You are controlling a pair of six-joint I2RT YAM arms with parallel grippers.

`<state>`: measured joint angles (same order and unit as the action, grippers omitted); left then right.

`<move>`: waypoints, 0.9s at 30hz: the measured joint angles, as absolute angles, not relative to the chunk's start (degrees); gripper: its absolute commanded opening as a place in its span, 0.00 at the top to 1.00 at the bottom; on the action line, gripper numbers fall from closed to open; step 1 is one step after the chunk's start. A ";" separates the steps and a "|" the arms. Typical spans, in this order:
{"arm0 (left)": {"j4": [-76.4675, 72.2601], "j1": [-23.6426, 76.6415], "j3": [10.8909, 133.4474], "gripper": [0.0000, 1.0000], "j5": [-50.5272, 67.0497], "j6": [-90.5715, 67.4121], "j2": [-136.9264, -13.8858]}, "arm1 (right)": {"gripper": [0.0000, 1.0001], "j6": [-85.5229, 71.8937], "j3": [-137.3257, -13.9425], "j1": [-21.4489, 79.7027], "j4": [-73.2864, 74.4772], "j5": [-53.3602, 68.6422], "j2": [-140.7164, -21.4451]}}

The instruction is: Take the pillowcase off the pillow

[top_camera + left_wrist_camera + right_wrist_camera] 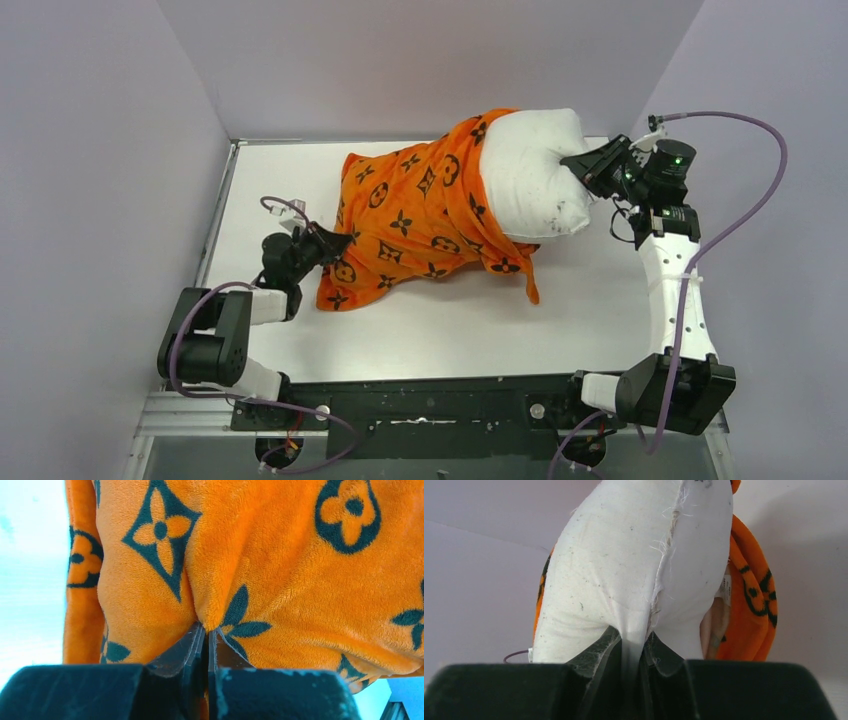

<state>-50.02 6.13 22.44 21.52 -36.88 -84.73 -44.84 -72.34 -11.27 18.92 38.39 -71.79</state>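
The orange pillowcase [420, 215] with black motifs covers the left part of the white pillow [530, 170], whose right end sticks out bare. My left gripper [335, 243] is shut on a fold of the pillowcase [280, 575] at its left end; the fabric puckers between the fingertips [207, 630]. My right gripper [580, 162] is shut on a pinch of the pillow's white fabric [624, 570] at its right end, with the orange cover's open edge [749, 605] behind it.
The white table top [450, 330] lies inside grey walls; the back wall [430, 60] is close behind the pillow. The right arm's purple cable [760, 150] loops by the right wall. A black rail [430, 405] runs along the near edge.
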 measured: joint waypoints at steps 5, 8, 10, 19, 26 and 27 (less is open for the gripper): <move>-51.24 5.08 23.83 1.00 22.85 -38.57 -87.00 | 1.00 -43.94 -73.34 -12.21 21.89 38.24 -71.79; -49.95 4.25 24.60 1.00 20.71 -39.07 -85.95 | 1.00 -43.55 -74.91 -14.92 25.19 39.33 -71.79; -48.12 3.62 25.17 1.00 18.70 -39.46 -84.01 | 1.00 -43.51 -75.37 -18.13 27.51 40.80 -71.70; -35.57 -2.87 25.61 1.00 5.50 -41.60 -74.28 | 1.00 -45.04 -74.50 -31.53 34.63 44.64 -68.18; -28.12 -3.92 25.54 1.00 -1.15 -42.09 -72.71 | 1.00 -45.74 -74.00 -31.92 38.22 46.78 -64.01; -27.24 -3.92 25.39 1.00 -2.20 -42.41 -72.12 | 1.00 -45.74 -74.00 -31.97 38.61 46.70 -63.92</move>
<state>-27.24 -3.92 25.39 -2.20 -42.41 -72.12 -45.74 -74.00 -31.97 38.61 46.70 -63.92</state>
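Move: From the left hand, which already grips the pillowcase near its closed end, the case's middle lies about 16 cm to the right, 4 cm ahead and 5 cm higher. The right hand already holds the pillow's outer end. The bare white part's middle is some 7 cm to its left, 1 cm ahead and 5 cm lower, with the pillowcase mouth about 14 cm left, level fore and aft, and 8 cm lower. Both grippers keep their hold, the left on the pillowcase and the right on the pillow's end, and haul them apart. The left rises a few centimetres while edging forward, sweeps about 13 cm left and sinks again, turning some 35 degrees counter-clockwise. The right pulls about 8 cm right and then back, turning slightly clockwise and tipping down. ##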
